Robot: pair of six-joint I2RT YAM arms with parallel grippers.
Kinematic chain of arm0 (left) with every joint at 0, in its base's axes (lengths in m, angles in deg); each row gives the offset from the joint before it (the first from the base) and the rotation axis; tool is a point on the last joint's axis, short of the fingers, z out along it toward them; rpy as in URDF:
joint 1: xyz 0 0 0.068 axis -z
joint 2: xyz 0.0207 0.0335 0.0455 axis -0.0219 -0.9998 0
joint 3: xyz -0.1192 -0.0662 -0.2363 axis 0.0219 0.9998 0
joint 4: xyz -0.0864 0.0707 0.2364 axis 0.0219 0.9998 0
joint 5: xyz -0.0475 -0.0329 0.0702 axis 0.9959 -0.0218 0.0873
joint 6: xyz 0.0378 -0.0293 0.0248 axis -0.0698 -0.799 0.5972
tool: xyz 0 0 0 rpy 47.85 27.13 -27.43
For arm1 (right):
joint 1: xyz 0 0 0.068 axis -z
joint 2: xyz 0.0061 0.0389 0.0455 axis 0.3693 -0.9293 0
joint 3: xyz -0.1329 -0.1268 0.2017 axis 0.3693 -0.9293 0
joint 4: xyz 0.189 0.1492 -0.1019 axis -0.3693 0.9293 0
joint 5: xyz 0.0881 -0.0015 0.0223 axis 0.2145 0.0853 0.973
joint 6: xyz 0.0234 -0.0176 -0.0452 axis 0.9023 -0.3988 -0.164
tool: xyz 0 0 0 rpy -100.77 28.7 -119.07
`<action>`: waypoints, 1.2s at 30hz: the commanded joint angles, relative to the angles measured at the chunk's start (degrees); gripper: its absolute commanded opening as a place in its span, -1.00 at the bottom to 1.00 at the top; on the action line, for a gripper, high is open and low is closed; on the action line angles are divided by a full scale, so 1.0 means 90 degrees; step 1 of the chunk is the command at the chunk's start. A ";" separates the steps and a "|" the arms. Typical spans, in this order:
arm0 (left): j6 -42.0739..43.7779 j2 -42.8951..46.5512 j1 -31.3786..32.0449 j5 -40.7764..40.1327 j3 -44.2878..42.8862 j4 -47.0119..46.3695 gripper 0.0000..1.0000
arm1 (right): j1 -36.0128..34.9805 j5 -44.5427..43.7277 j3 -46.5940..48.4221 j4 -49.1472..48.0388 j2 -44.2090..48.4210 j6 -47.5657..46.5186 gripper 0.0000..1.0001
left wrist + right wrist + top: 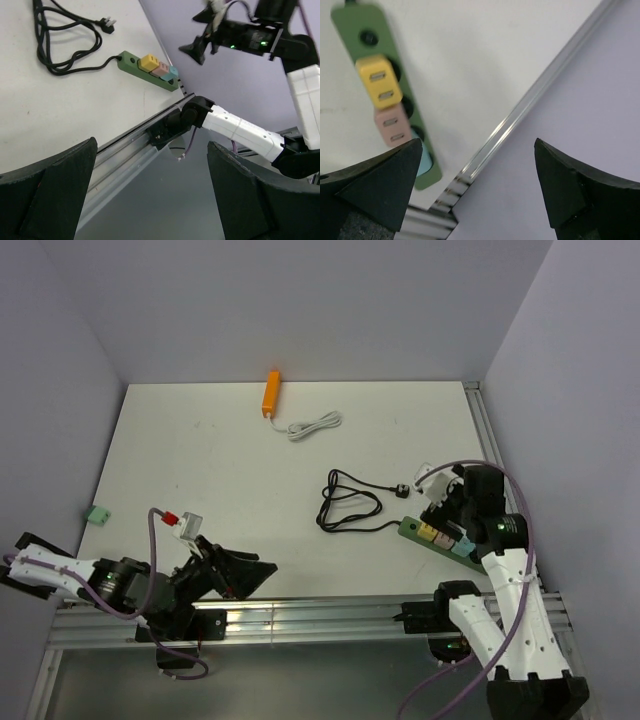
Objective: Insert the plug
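Note:
A green power strip (412,530) lies at the table's right front and carries a yellow (380,82), a pink (392,127) and a teal adapter. Its black cable (348,508) is coiled to the left and ends in a black plug (402,490) lying loose on the table. My right gripper (440,502) hovers over the strip (350,25), open and empty (480,190). My left gripper (255,575) is open and empty at the near edge, over the rail (150,200). The left wrist view shows the strip (131,62) and the plug (107,24) far off.
An orange power bank (271,393) with a white cable (315,425) lies at the back. A small green block (97,513) sits at the table's left edge. An aluminium rail (320,620) runs along the near edge, another (485,435) along the right side.

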 commanded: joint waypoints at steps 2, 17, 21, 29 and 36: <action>-0.1341 -0.0811 -0.0004 -0.0637 -0.1046 0.1814 0.96 | -0.0788 -0.0260 0.1019 -0.0770 -0.0212 0.1649 1.00; 0.1155 -0.4104 -0.4024 0.2366 -0.3197 0.1321 0.99 | -0.4393 -0.1862 0.3177 -0.1877 -0.3210 0.7791 1.00; 0.1722 -0.4603 -0.6042 0.2808 -0.3488 0.1542 0.99 | -0.4413 -0.0468 0.2937 -0.2097 -0.3126 0.8832 1.00; 0.2221 -0.5023 -0.9834 0.3228 -0.3831 0.2364 0.99 | -0.4422 0.0834 0.0250 -0.4619 -0.1795 1.0180 1.00; 0.2662 -0.6428 -1.2756 0.2968 -0.4153 0.2237 0.99 | -0.4598 0.1488 -0.0092 -0.4872 -0.1728 1.0181 1.00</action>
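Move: The green plug is the left hand's goal, about 52 cm to its left, 23 cm ahead and 25 cm lower, with bare table around it. From the right hand that plug is roughly 105 cm left, 8 cm ahead and 15 cm down. Just beneath the right hand, some 12 cm lower, sit the yellow plug about 6 cm left and level with it and the blue plug 5 cm back and 2 cm right; the black cable coil is 13 cm ahead and 27 cm left. The empty left hand rises slightly, shoots forward about 25 cm, then sweeps left some 28 cm while sinking towards the green plug, fingers wide open and swinging from right-forward to left-forward and well down. Meanwhile the right hand, open and empty, climbs forward away from the filled strip, arcs left about 28 cm to the near side of the cable coil, drawing back and sinking again late on, and rolls its left side up nearly 70 degrees so its fingers point left, forward and down. ##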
